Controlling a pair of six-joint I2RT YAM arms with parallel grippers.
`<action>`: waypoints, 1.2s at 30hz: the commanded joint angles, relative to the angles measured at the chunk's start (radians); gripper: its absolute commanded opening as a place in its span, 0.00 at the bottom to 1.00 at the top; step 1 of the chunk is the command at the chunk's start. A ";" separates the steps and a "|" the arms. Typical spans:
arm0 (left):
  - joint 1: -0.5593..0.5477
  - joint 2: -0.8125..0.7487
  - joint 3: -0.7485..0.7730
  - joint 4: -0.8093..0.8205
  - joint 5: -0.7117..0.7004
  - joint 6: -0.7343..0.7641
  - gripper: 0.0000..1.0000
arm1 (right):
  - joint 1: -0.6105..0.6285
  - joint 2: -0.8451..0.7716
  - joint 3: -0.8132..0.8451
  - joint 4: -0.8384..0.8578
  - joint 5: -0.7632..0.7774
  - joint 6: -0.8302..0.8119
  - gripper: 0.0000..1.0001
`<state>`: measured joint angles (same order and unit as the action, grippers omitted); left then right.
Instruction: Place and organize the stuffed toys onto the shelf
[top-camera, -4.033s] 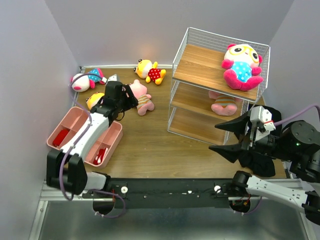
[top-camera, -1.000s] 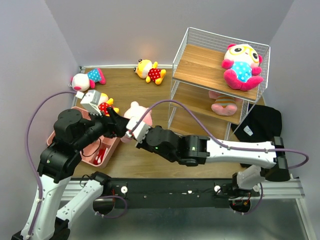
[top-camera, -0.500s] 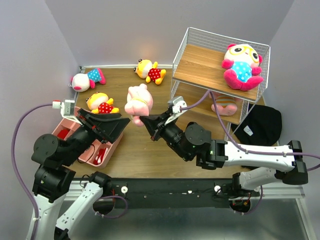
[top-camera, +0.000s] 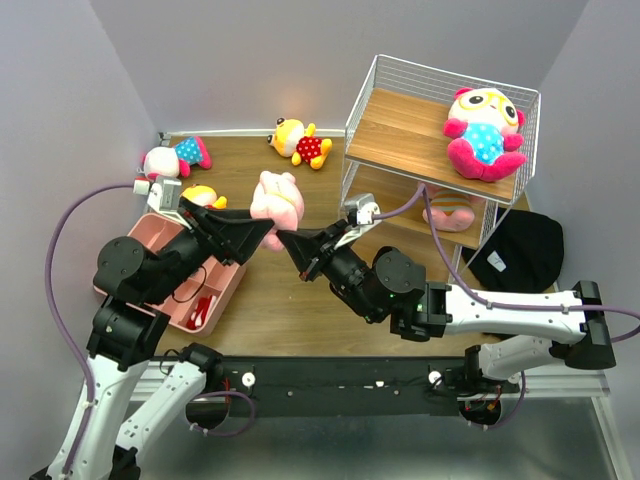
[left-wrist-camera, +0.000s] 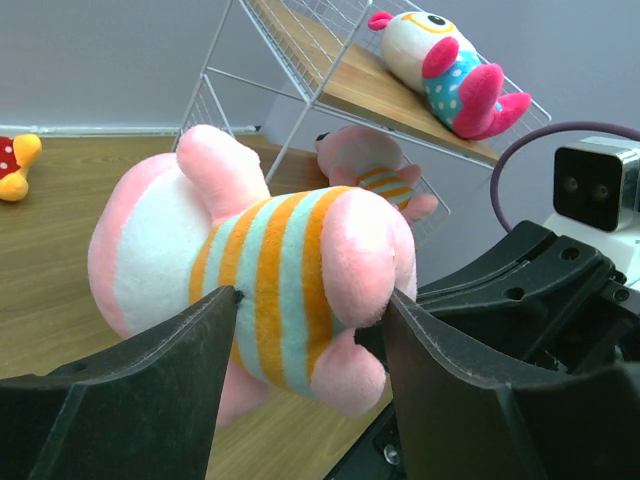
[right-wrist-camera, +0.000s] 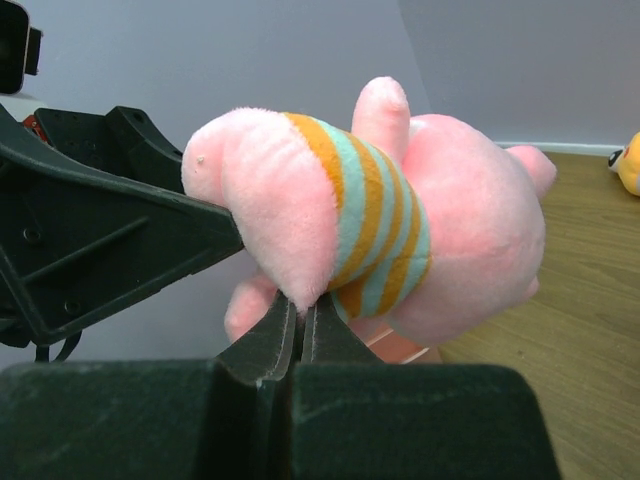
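Note:
A pink striped pig (top-camera: 277, 198) hangs in the air above the table's left half. My right gripper (top-camera: 284, 240) is shut on a pinch of its leg (right-wrist-camera: 290, 270), fingers pressed together (right-wrist-camera: 300, 300). My left gripper (top-camera: 268, 230) stands open around the pig's body (left-wrist-camera: 260, 270), one finger at the striped belly, the other against a foot (left-wrist-camera: 312, 297). The shelf (top-camera: 430, 135) stands at the back right. A white-faced toy (top-camera: 484, 130) lies on its top board, a second pig (top-camera: 447, 207) on the middle one. Two yellow toys (top-camera: 300, 142) (top-camera: 203, 196) and a white-faced one (top-camera: 172, 158) lie on the table.
A pink divided tray (top-camera: 222, 285) sits at the left under my left arm, with red items inside. A black cloth (top-camera: 520, 250) lies to the right of the shelf. Grey walls close in both sides.
My left gripper has come up to the pig and its jaws have narrowed around the body. The right gripper has moved well to the left, shut on the pig and now holds it aloft.

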<state>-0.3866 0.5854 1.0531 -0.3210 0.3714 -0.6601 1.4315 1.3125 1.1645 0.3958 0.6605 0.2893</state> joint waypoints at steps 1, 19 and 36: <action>-0.001 -0.015 -0.044 0.080 0.049 0.059 0.67 | 0.004 0.011 -0.011 0.055 -0.004 0.002 0.01; -0.001 0.042 -0.111 0.240 0.245 0.083 0.00 | 0.004 -0.021 -0.052 -0.026 -0.036 -0.030 0.34; -0.173 0.180 0.229 -0.401 -0.004 0.755 0.00 | 0.003 -0.670 -0.094 -0.652 -0.185 -0.097 1.00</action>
<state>-0.4538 0.7475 1.2415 -0.5343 0.5335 -0.0620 1.4315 0.7376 0.9924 -0.0753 0.5224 0.2604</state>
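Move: Some 4 cm ahead of the open left hand and about level with it, the pink striped toy's middle sits in the air, its leg end between the left fingers. The pink bin's middle is roughly 24 cm left of this hand, 9 cm ahead and 36 cm down; the shelf's middle is about 27 cm right, 19 cm ahead and 18 cm down. From the right hand, still shut on the toy, its middle is some 4 cm ahead and 3 cm up. Closing fully on the toy's leg end, the left hand eases about 2 cm right, while the right hand keeps its pinch almost in place. The right fingers then open wide, let go and draw away to the right some 14 cm and back about 4 cm, as the left hand rolls about 30 degrees, its left side rising, and keeps its hold. ##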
